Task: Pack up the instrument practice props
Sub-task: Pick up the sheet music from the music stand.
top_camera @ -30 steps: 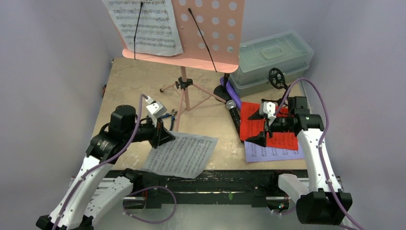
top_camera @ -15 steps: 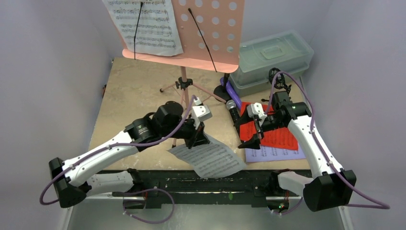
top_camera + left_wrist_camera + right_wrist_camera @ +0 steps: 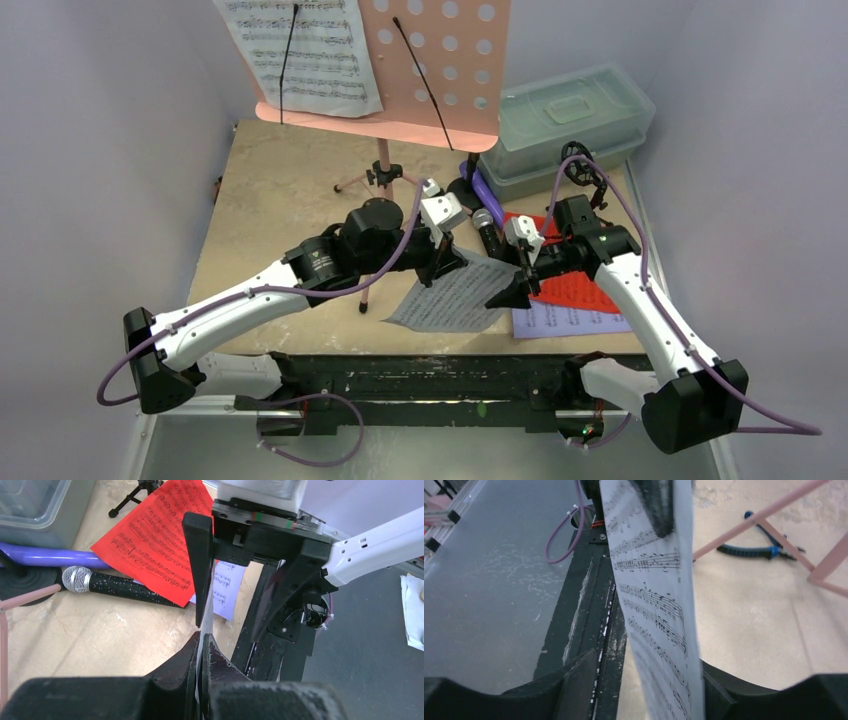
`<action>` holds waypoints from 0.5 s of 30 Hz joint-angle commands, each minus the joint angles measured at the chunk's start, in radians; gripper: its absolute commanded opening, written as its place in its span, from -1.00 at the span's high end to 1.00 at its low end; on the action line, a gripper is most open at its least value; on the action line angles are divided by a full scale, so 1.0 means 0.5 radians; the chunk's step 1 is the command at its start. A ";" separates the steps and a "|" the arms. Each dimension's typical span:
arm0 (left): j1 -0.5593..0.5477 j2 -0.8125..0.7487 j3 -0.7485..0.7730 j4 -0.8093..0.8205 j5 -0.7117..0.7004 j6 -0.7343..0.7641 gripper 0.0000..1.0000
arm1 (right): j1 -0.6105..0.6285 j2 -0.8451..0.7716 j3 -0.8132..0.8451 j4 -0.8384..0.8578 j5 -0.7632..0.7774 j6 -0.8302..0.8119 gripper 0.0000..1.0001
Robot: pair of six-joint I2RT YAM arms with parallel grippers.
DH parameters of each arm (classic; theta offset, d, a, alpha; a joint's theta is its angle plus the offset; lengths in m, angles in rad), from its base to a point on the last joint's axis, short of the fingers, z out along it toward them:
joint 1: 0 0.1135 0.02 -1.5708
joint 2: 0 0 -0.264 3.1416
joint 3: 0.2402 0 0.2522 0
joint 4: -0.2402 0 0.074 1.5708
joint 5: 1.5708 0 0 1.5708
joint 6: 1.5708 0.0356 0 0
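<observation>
My left gripper [image 3: 447,262] [image 3: 202,641] is shut on one edge of a white printed music sheet [image 3: 455,298] [image 3: 654,605], holding it above the table between the arms. My right gripper [image 3: 512,290] [image 3: 644,680] is open. Its fingers [image 3: 197,570] straddle the sheet's opposite edge, with a clear gap on one side. The red sheet [image 3: 580,290] lies over the lavender sheet [image 3: 565,320] at the right. Beside them lie the black silver-headed mic [image 3: 488,232] and the purple mic [image 3: 480,185]. The pink music rack [image 3: 440,70] stands behind with another white sheet [image 3: 300,50].
The translucent lidded box [image 3: 565,120] sits at the back right, with a black mic support [image 3: 578,163] in front of it. Blue-handled pliers [image 3: 754,550] lie by the rack's pink legs [image 3: 385,195]. The black base rail [image 3: 430,375] runs along the near edge.
My left arm swung right, carrying the white sheet up off the table toward the right arm. My right gripper moved left onto the sheet's edge and its jaws narrowed somewhat.
</observation>
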 commanded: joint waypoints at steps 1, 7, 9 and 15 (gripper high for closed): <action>-0.014 -0.025 0.018 0.161 -0.075 0.018 1.00 | 0.011 -0.052 -0.011 0.292 0.093 0.316 -0.02; -0.014 -0.148 -0.099 0.204 -0.207 -0.012 1.00 | 0.011 -0.086 0.015 0.431 0.343 0.522 1.00; -0.014 -0.194 -0.154 0.204 -0.311 -0.046 0.87 | 0.009 -0.107 0.043 0.452 0.489 0.566 1.00; -0.014 -0.484 -0.357 0.221 -0.662 -0.144 -0.14 | -0.001 -0.161 0.214 0.304 0.972 0.558 1.00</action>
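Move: The sheet music hangs from the shut left fingers, its middle roughly 6 cm back, 2 cm to the left of and 5 cm below the left hand. From the open right hand its middle is about 6 cm left, 2 cm back and 3 cm lower. Some 20 cm below the right hand lie the black microphone, 10 cm ahead and 4 cm right, the red sheet, 10 cm ahead and 17 cm right, and the purple sheet, level and 18 cm right. The right fingers, reaching left with the sheet music between them, shut fully and pinch its far edge while moving forward, then carry on with a slight drift to the right, about 4.5 cm in all, the hand turning some 15 degrees clockwise as its fingertips dip. The left hand holds the sheet nearly still until that grip is made, then opens about halfway to let go and backs off roughly 3.5 cm to the left and a little forward, swinging some 10 degrees counter-clockwise. ##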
